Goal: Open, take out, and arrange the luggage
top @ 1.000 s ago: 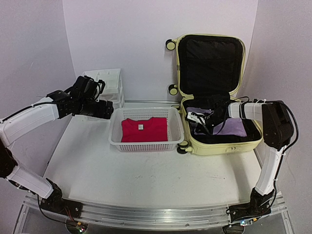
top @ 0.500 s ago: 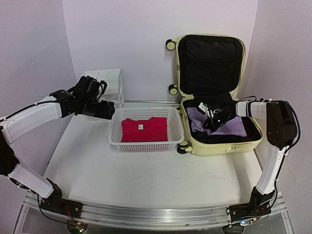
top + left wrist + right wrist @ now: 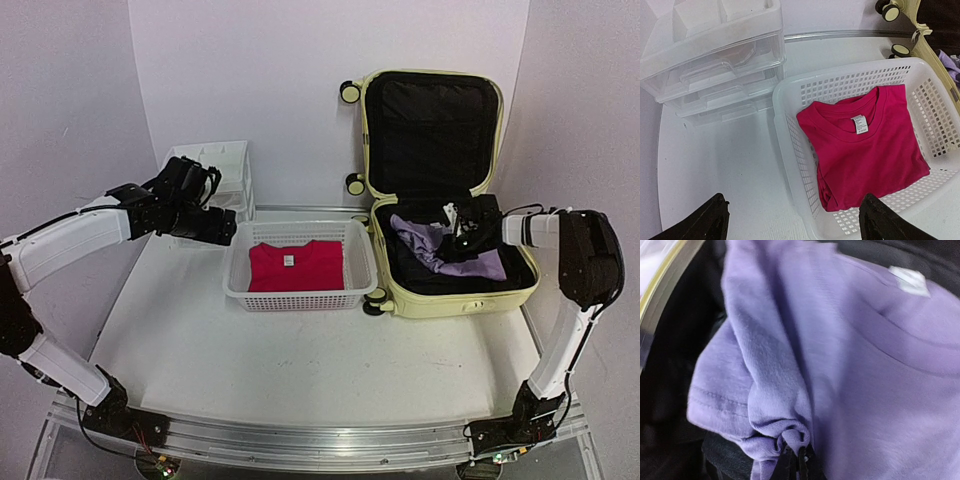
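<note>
The pale yellow luggage (image 3: 455,298) lies open at the right, its lid (image 3: 430,130) upright against the back wall. Inside it lies a purple shirt (image 3: 440,250) on dark clothing. My right gripper (image 3: 462,240) is shut on a bunched fold of the purple shirt (image 3: 790,430), pinched between its black fingertips (image 3: 799,460). My left gripper (image 3: 222,228) hovers open at the left edge of the white mesh basket (image 3: 238,270), with nothing between its fingers (image 3: 712,220). A folded red shirt (image 3: 865,150) lies in the basket (image 3: 790,130).
A clear plastic drawer unit (image 3: 215,175) stands at the back left, behind my left gripper; in the left wrist view the drawer unit (image 3: 715,65) sits just beyond the basket's corner. The luggage wheels (image 3: 350,92) stick out to the left of the lid.
My right gripper has moved right across the suitcase, dragging the purple shirt with it into a bunched, stretched shape. The left arm has barely moved.
</note>
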`<action>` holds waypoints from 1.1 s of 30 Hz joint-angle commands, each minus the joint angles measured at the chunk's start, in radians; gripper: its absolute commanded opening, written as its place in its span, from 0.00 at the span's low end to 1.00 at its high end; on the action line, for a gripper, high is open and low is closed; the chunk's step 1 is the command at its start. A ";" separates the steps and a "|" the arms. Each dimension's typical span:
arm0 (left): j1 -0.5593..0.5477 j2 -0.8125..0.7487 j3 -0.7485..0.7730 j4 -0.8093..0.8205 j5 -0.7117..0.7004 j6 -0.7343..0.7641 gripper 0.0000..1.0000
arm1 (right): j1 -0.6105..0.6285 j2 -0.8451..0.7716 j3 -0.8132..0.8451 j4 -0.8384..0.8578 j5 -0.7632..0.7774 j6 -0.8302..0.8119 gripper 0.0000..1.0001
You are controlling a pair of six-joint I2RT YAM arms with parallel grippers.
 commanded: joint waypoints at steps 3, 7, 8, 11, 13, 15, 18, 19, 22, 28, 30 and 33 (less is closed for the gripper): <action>0.006 0.012 0.064 0.008 -0.004 0.014 0.91 | -0.067 -0.061 -0.046 0.060 0.069 0.279 0.00; 0.005 0.011 0.064 0.008 -0.003 0.014 0.91 | -0.092 -0.080 -0.072 0.082 0.054 0.367 0.00; 0.005 0.010 0.063 0.009 -0.003 0.013 0.91 | -0.122 -0.083 -0.074 0.081 0.039 0.392 0.00; 0.005 0.008 0.058 0.009 -0.002 0.008 0.91 | -0.151 -0.094 -0.088 0.081 -0.005 0.451 0.00; 0.006 0.007 0.057 0.009 -0.003 0.004 0.91 | -0.155 -0.101 -0.098 0.077 -0.036 0.463 0.00; 0.007 0.010 0.057 0.010 -0.002 0.002 0.91 | -0.155 -0.096 -0.098 0.066 -0.080 0.472 0.06; 0.006 0.018 0.061 0.010 0.007 0.004 0.91 | -0.155 -0.084 -0.066 0.007 -0.120 0.464 0.25; 0.007 0.019 0.063 0.010 0.009 0.005 0.91 | -0.155 -0.080 -0.051 -0.016 -0.135 0.458 0.32; 0.007 0.020 0.060 0.009 0.010 0.008 0.91 | -0.155 -0.107 -0.025 -0.049 -0.202 0.399 0.56; 0.007 0.022 0.061 0.009 0.014 0.007 0.91 | -0.155 -0.098 0.185 -0.332 -0.205 0.251 0.98; 0.008 0.027 0.065 0.009 0.019 0.011 0.91 | -0.153 -0.063 0.263 -0.391 -0.177 0.255 0.98; 0.007 0.032 0.071 0.009 0.020 0.021 0.91 | -0.135 -0.003 0.384 -0.452 -0.152 0.284 0.98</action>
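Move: The purple shirt is already pinched near its front edge in the shut right fingers; its middle lies about 3 cm ahead of them, neither left nor right, and some 3 cm below. The open case's right rim is roughly 17 cm to their right, its left rim 17 cm to their left, both about level. The basket with the red shirt stands some 36 cm left and 2 cm back. From the left hand the purple shirt is about 49 cm right, 11 cm ahead and 20 cm lower. The purple shirt's pinched edge is drawn to the right across the luggage by the right hand, about 6 cm towards the right rim, while the wrist turns some 25 degrees clockwise and its left side tips up. The fingers then open wide, easing a little back and left, let go of the cloth, and the hand lifts away quickly, about 8 cm above it. ##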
